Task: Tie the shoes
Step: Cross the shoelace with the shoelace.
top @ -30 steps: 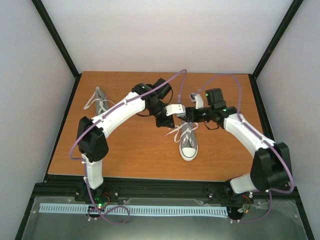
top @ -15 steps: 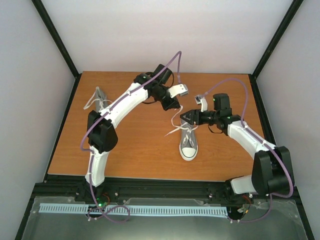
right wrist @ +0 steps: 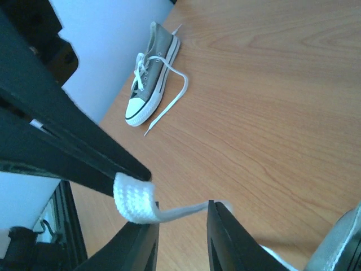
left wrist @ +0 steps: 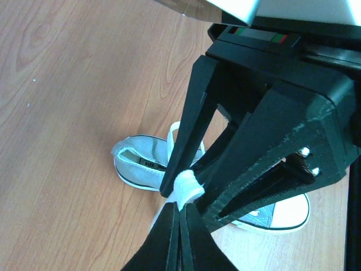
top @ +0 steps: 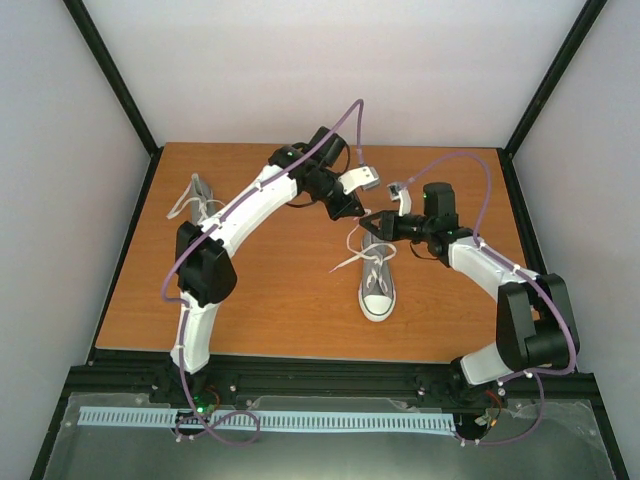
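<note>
One grey shoe (top: 377, 282) with a white toe cap lies mid-table, toe toward the arms, its white lace (top: 350, 245) pulled up and back. My left gripper (top: 352, 208) hangs above the heel, shut on a folded bit of that lace (left wrist: 186, 188). In the left wrist view the left gripper (left wrist: 181, 206) pinches it at the fingertips. My right gripper (top: 372, 224) meets it tip to tip. The right gripper (right wrist: 181, 206) stands open, with the lace strand (right wrist: 180, 212) running across the gap between its fingers. The other shoe (top: 199, 200) lies at the far left, laces loose.
The second shoe (right wrist: 148, 76) lies near the table's left edge, a loose lace trailing beside it. Black frame posts and pale walls close in the wooden table (top: 270, 300). Both forearms arch over the table's middle.
The left arm rose and swung back, lifting the lace off the shoe. The right gripper then moved up to the left fingertips and its jaws narrowed around the strand.
</note>
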### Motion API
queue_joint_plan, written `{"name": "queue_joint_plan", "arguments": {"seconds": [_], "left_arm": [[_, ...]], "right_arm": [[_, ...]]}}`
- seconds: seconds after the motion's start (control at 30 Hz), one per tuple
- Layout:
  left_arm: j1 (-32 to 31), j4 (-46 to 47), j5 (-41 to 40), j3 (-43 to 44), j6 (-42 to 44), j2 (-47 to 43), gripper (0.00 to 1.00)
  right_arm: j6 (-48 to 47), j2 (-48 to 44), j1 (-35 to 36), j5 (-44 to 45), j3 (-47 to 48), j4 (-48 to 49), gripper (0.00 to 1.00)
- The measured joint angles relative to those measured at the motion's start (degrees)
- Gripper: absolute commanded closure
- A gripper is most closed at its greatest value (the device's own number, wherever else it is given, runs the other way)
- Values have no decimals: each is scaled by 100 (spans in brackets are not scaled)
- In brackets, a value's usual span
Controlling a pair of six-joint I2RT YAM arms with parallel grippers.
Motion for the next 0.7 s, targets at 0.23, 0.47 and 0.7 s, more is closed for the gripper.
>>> {"name": "queue_joint_plan", "arguments": {"seconds": [0.23,0.47,0.7], "left_arm": [[0,0,116,46,-94,13,99],[0,-2,107,50,-155,107,96],[0,33,74,52,-227,402,35]], "right_arm": [[-55,-17,0,133,4,177,97],[-269,-385,-157,627,-74,-142,97],[-308,-682,-461,970,-201,-350,97]]}}
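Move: The left fingers hold the white lace's end, and the same stretch of lace already runs between the right hand's closing jaws, only about 1 cm from either hand point. The grey shoe's middle lies some 5 cm back, 4 cm right and 15 cm below the left hand; from the right hand it is roughly 5 cm back, 3 cm right and 14 cm down. The loose lace end lies on the table about 9 cm left of the shoe's middle and 2 cm farther out. Nearly in place at first, the right hand shuts its fingers on the lace beside the left fingertips, then heads right by about 5 cm, edging forward and turning roughly 10 degrees clockwise, and draws the lace along. The left hand waits, opens its fingers to let go of the lace and sinks about 3 cm towards the shoe. ##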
